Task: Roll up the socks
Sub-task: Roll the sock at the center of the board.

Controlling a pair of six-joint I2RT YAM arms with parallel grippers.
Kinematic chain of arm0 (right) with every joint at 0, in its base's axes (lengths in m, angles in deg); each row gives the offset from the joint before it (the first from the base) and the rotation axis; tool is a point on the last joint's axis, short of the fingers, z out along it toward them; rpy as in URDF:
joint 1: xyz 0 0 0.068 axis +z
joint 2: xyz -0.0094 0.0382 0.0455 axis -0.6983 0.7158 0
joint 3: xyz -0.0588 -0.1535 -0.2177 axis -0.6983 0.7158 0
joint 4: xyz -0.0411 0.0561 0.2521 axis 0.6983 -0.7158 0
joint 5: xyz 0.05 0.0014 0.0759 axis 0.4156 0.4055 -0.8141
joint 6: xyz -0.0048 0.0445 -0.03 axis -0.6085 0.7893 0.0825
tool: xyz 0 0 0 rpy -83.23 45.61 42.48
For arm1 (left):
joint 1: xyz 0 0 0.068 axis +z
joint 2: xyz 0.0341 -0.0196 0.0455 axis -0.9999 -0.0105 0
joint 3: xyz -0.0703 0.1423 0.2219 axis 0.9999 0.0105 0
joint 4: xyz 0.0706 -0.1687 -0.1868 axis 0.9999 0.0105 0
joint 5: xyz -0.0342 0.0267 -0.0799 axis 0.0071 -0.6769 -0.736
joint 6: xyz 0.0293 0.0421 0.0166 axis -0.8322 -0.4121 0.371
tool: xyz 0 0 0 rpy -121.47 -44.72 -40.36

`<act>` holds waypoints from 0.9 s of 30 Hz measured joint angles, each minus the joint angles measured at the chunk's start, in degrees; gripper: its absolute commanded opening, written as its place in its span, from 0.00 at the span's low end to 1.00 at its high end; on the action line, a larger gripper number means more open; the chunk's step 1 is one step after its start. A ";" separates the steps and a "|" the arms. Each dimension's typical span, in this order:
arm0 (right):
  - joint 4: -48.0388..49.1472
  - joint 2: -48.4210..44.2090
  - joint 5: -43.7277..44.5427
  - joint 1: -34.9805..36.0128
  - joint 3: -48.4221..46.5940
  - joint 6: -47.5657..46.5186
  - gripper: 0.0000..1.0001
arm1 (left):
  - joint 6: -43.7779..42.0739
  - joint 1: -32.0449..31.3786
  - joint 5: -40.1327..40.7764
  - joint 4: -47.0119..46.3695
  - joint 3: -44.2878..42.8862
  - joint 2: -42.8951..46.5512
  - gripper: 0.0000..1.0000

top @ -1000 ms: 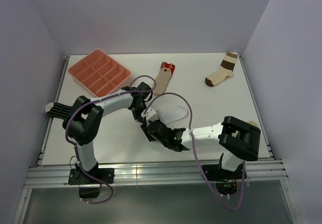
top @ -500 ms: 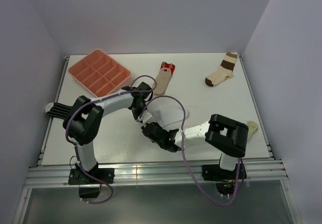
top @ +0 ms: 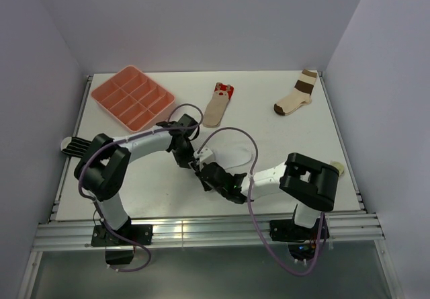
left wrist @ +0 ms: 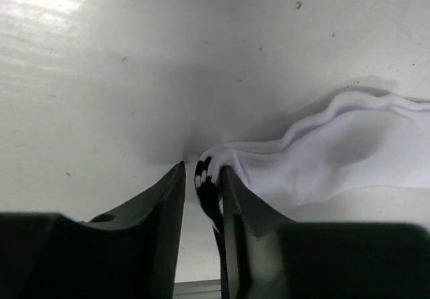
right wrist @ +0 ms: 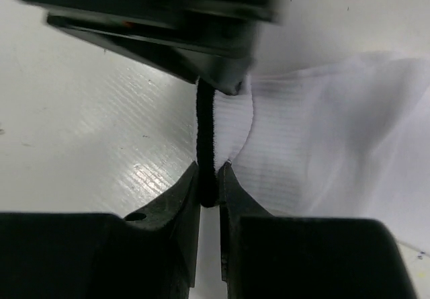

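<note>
The white sock (top: 232, 156) with black cuff bands lies near the table's middle, its cuff end between both grippers. My left gripper (left wrist: 201, 168) stands open, and the banded cuff (left wrist: 205, 178) leans on its right finger (left wrist: 232, 201), clear of the other. My right gripper (right wrist: 209, 181) is shut on the cuff's black edge (right wrist: 205, 131), with the white sock (right wrist: 322, 131) spreading to the right. The left gripper (right wrist: 168, 17) hangs just beyond it. A tan sock (top: 216, 107) with a red end lies further back. The thin-striped sock (top: 75, 146) lies at the left edge.
A pink compartment tray (top: 132, 96) sits at the back left. A cream sock with broad brown bands (top: 296, 96) lies at the back right. A pale yellowish lump (top: 340, 170) shows behind the right arm's elbow.
My left gripper has opened off the cuff. My right gripper has moved in and closed on the cuff's edge, its elbow shifting left.
</note>
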 measured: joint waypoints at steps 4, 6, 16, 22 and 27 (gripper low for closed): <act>5.33 -2.14 -7.96 -3.63 4.37 4.70 0.00 | 2.49 1.51 -0.68 -3.52 5.68 5.20 0.53; 8.72 -2.78 -12.74 -6.05 6.64 7.13 0.00 | 3.48 2.86 -0.94 -5.64 8.44 8.39 0.60; 26.88 1.44 -36.28 -17.68 13.92 19.96 0.00 | 6.01 5.46 -3.50 -27.58 25.49 25.31 0.62; 40.52 8.46 -44.96 -21.29 16.44 27.69 0.00 | 6.43 5.35 -6.21 -38.42 36.96 26.73 0.60; 46.07 11.85 -48.30 -22.77 16.90 31.30 0.00 | 5.90 5.09 -7.54 -45.24 41.44 28.30 0.60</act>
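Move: Between the two hands, and still pinched by the right one, is the striped cuff of the white sock. Its middle lies about 3 cm back and 2 cm right of the left hand, and 3 cm ahead and 2 cm left of the right hand, all at finger height. The white toe lies roughly 6 cm ahead and 18 cm right of the left hand. The beige-red sock lies some 28 cm ahead of that hand and 10 cm to its right. Rolling roughly 50 degrees, its fingers swinging round to point more leftward and flatter, the right hand keeps its pinch on the cuff and eases only a centimetre or so back and right. The left hand opens wider off the cuff, hops up about 5 cm, then comes down behind its start and slightly left, tilting so its open fingers point in towards the cuff, one fingertip at its corner. ##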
